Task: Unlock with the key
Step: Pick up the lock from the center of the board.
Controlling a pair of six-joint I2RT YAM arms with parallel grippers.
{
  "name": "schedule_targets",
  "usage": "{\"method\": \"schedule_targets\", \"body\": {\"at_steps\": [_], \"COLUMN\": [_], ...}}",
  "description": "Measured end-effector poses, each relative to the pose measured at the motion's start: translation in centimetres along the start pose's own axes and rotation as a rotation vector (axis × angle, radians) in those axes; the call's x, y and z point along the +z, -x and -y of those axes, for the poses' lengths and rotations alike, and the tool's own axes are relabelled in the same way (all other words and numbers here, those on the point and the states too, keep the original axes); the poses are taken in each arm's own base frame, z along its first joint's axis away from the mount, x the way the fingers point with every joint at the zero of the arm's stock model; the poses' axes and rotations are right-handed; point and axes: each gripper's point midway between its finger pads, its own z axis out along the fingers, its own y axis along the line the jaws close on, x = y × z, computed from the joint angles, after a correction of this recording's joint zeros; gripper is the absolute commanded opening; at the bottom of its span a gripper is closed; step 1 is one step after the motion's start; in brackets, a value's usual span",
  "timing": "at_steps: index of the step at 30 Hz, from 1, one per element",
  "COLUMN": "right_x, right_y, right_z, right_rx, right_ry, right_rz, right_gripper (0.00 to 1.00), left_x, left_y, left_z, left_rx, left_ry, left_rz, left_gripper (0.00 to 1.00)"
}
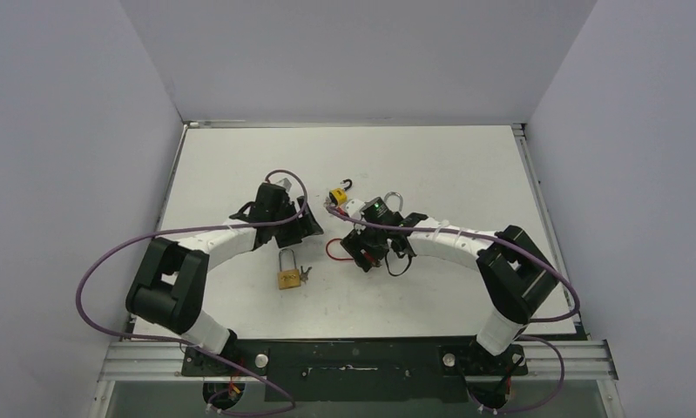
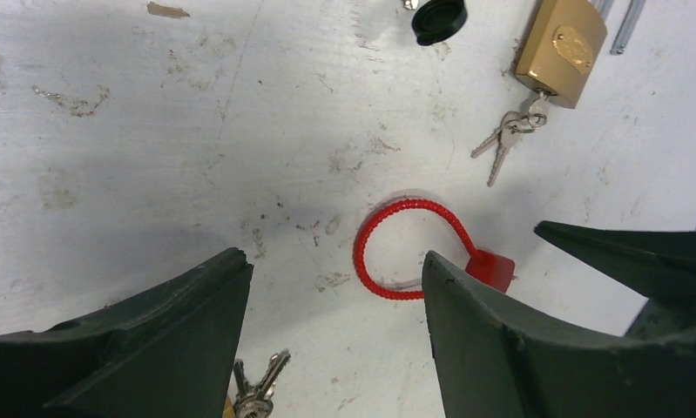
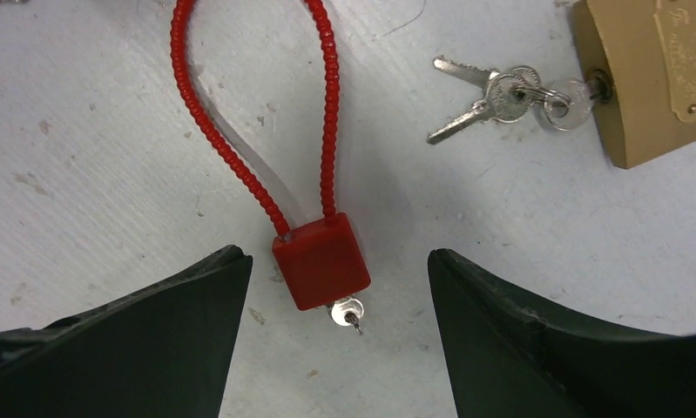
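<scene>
A red cable lock (image 3: 320,261) lies flat on the white table, its beaded loop (image 3: 327,113) reaching away from me. A small silver key (image 3: 348,312) sticks out of the bottom of its body. My right gripper (image 3: 335,257) stands open above the lock, the body and the key lying between its fingertips, untouched. My left gripper (image 2: 334,261) is open too, with nothing in it; the red cable lock (image 2: 396,248) lies just beyond its tips. In the top view both grippers, left (image 1: 309,228) and right (image 1: 354,252), flank the red loop (image 1: 333,251).
A brass padlock (image 1: 287,279) with a key bunch (image 1: 304,274) lies near the front. Another brass padlock (image 2: 560,50) with keys (image 2: 503,139) and a black cap (image 2: 438,19) lie beyond the left gripper. A yellow item with a black hook (image 1: 337,192) sits behind.
</scene>
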Motion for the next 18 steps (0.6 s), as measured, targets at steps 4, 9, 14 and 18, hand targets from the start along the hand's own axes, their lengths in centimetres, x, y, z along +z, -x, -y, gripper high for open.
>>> {"method": "schedule_targets", "body": {"at_steps": [4, 9, 14, 18], "right_x": [0.7, 0.6, 1.3, 1.5], "right_y": [-1.1, -2.1, -2.3, -2.0], "right_z": [-0.3, -0.7, -1.0, -1.2], "right_rx": [-0.056, -0.098, -0.121, -0.137], "right_ry": [0.023, 0.051, 0.064, 0.051], "right_rz": [-0.063, -0.111, -0.142, -0.136], "right_gripper": [0.72, 0.57, 0.46, 0.40], "left_x": [-1.6, -4.0, -5.3, -5.8], "left_y": [0.6, 1.3, 0.4, -1.1], "left_z": [0.6, 1.1, 0.6, -0.3], "left_rx": [0.007, 0.002, -0.036, -0.088], "left_ry": [-0.011, -0.033, -0.038, -0.040], "left_rz": [0.031, 0.082, 0.089, 0.072], "left_gripper": [0.70, 0.69, 0.69, 0.69]}}
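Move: The red cable lock's body lies right under the right hand, about 1 cm back and 3 cm below. From that hand the brass padlock is about 11 cm ahead, level sideways; its keys are 7 cm ahead and 1 cm left, the yellow padlock some 15 cm ahead and 7 cm left, all near board height. From the left hand, the red lock is about 14 cm right, 7 cm back and 3 cm lower. The right hand sinks about 2 cm, easing back, fingers closing around the lock's body; left hand retreats up, back. ##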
